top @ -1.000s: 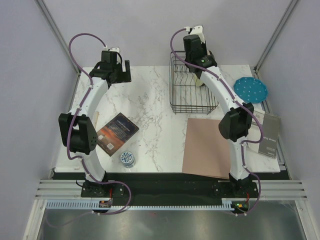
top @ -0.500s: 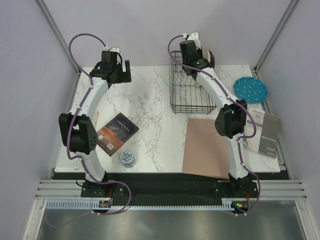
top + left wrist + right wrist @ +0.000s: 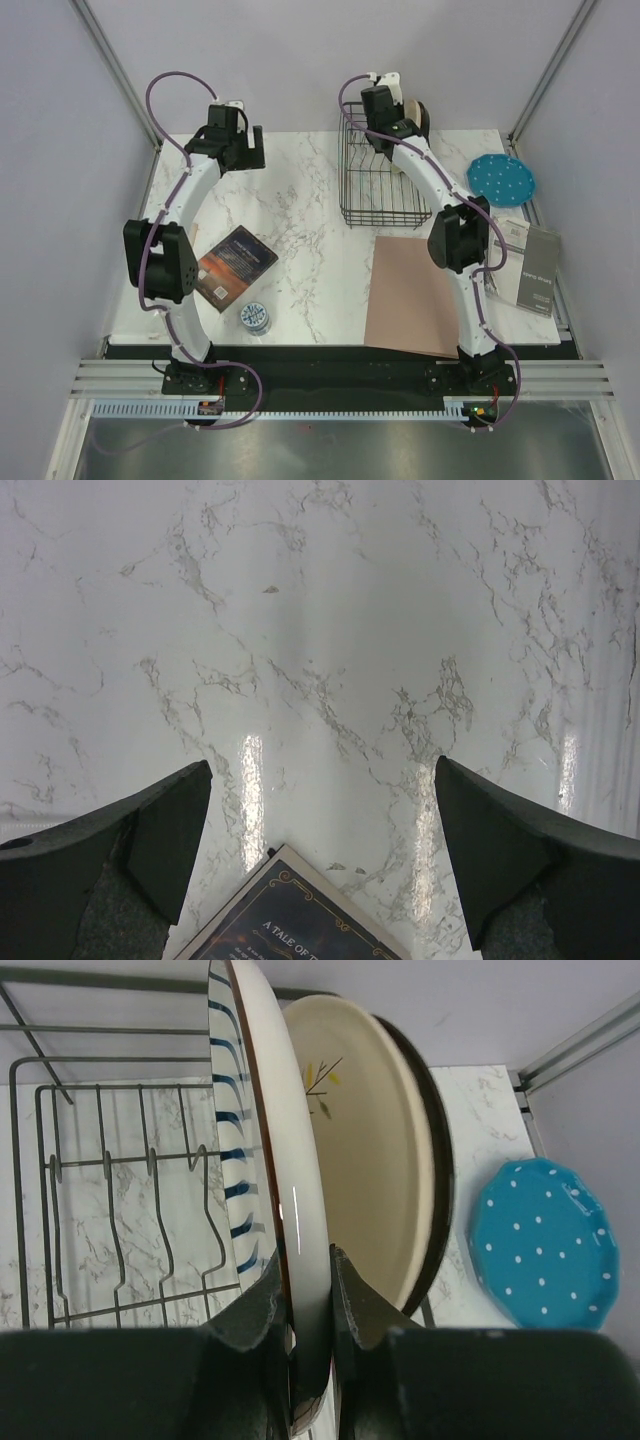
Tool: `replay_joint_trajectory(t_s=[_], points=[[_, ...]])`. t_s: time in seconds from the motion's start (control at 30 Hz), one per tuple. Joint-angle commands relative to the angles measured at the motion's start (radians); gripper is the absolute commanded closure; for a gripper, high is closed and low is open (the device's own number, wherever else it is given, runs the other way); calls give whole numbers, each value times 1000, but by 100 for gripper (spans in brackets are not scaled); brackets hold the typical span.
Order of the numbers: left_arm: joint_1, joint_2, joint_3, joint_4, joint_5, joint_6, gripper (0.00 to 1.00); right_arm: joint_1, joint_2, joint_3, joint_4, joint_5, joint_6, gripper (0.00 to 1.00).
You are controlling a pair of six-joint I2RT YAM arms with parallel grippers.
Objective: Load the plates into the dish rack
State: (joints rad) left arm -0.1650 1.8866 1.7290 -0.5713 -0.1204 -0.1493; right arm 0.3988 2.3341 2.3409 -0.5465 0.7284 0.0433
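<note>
In the right wrist view my right gripper [image 3: 308, 1265] is shut on the edge of a striped white plate with a dark red rim [image 3: 300, 1150], held upright over the black wire dish rack [image 3: 130, 1160]. A cream sprig plate stands close on its right. The teal dotted plate [image 3: 545, 1240] lies flat on the table beside the rack [image 3: 385, 190], also visible as the teal plate [image 3: 501, 180]. My left gripper [image 3: 240, 150] hangs open over bare marble, nothing between its fingers [image 3: 170, 820].
A dark book [image 3: 234, 266] and a small patterned cup [image 3: 255, 317] lie near the left arm. A brown mat [image 3: 415, 295] covers the table in front of the rack. Grey booklets [image 3: 530, 270] sit at the right edge.
My right arm has moved down toward the rack with the plate in its grip. The left arm shifted slightly.
</note>
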Motion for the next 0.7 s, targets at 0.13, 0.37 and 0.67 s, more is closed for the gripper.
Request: replay_joint_trajectory(t_s=[0.13, 0.37, 0.67], points=[[2, 31, 60, -10, 44, -1, 0, -9, 90, 130, 54, 16, 18, 94], [2, 35, 49, -30, 42, 10, 0, -12, -25, 61, 49, -12, -11, 28], [2, 57, 63, -52, 113, 42, 0, -170, -330, -190, 20, -161, -66, 18]])
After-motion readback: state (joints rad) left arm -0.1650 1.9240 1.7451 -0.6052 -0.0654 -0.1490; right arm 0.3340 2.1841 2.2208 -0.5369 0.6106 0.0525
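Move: My right hand still pinches the upright striped plate by its upper rim; its slot in the dish rack is about straight below, the seated plate's middle some 12 cm under my fingers and 1 cm left. The cream plate's middle stands about 3 cm right of that spot, the dark-rimmed plate's about 6 cm right, both level with it. The blue plate lies about 24 cm right of my right hand and 13 cm back. From my left hand the slot is roughly 39 cm right, 9 cm ahead. I lower the striped plate with my right hand about 5 cm into the rack, easing 2 cm forward, to stand it left of the cream plate. There I open my fingers wide and let go of the rim, then quickly rise about 8 cm, drawing off to the right and a little back. My empty, open left hand sinks some 1.5 cm. ##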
